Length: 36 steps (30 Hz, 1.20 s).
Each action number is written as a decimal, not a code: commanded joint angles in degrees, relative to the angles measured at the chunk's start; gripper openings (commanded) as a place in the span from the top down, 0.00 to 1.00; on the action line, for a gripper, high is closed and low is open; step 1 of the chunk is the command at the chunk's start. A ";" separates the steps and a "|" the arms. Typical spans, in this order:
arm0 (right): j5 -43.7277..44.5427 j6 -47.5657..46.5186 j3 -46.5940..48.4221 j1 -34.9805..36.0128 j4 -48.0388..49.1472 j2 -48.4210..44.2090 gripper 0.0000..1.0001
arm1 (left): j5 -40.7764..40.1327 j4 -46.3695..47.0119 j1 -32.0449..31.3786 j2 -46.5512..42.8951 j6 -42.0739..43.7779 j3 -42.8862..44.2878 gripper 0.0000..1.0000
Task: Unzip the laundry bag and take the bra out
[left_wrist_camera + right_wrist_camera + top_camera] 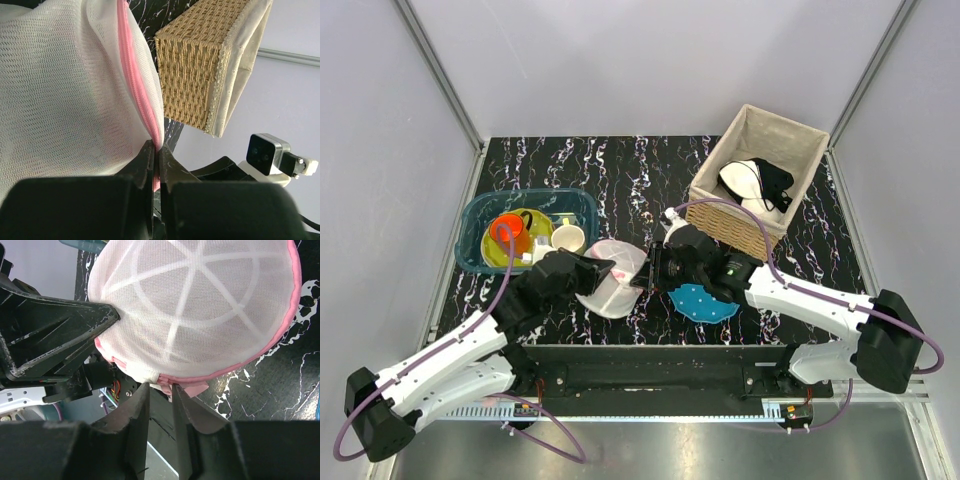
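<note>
The laundry bag [615,278], white mesh with a pink zipper rim, is held tilted between my two grippers near the table's front. My left gripper [592,272] is shut on the pink zipper rim [145,107], and mesh fills the left half of the left wrist view [60,90]. My right gripper [654,272] meets the bag's opposite edge. In the right wrist view its jaws [161,386] stand narrowly apart, closing on the pink zipper tab [192,388] under the mesh dome [200,305]. The red bra is hidden. No red shows through the mesh.
A woven wicker basket [738,228] at the back right holds a white-and-black bra [757,182]. A blue cloth [705,304] lies under the right arm. A teal bin [470,255] with cups and dishes stands at the left.
</note>
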 commanded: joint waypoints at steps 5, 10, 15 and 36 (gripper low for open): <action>3.14 -0.15 -0.50 0.37 2.13 -0.04 0.75 | 0.14 2.28 0.27 -2.24 -0.62 -1.54 1.00; 1.82 -0.68 1.16 0.45 2.48 2.77 0.65 | 0.67 2.98 0.45 -2.24 -0.53 -2.25 1.00; 1.47 -0.50 1.35 0.45 3.19 3.13 0.80 | 0.85 3.07 0.45 -2.50 -0.62 -2.34 1.00; 0.07 -0.59 -14.04 -5.09 0.20 -11.90 1.00 | 27.21 8.96 12.84 16.80 23.01 10.39 1.00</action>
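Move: The left gripper already pinches the bag's pink zipper band; the zipper pull lies some 6 cm to its right, 2 cm nearer the base and 3 cm lower. For the half-open right gripper the zipper pull is about 2 cm below and 1 cm ahead. From the right gripper, the dotted blue plate lies roughly 14 cm right, level ahead and 15 cm down, and the white mug some 16 cm left, 12 cm ahead and 13 cm down. Sink the right gripper about 2 cm onto the zipper pull beside the white tab and shut the fingers on it; lift a centimetre, then draw it right and down, about 6 cm to the right, away from the left gripper. Keep the left pinch on the band, and late on take that hand some 2 cm forward and down, then right, turning it clockwise about 10 degrees. ##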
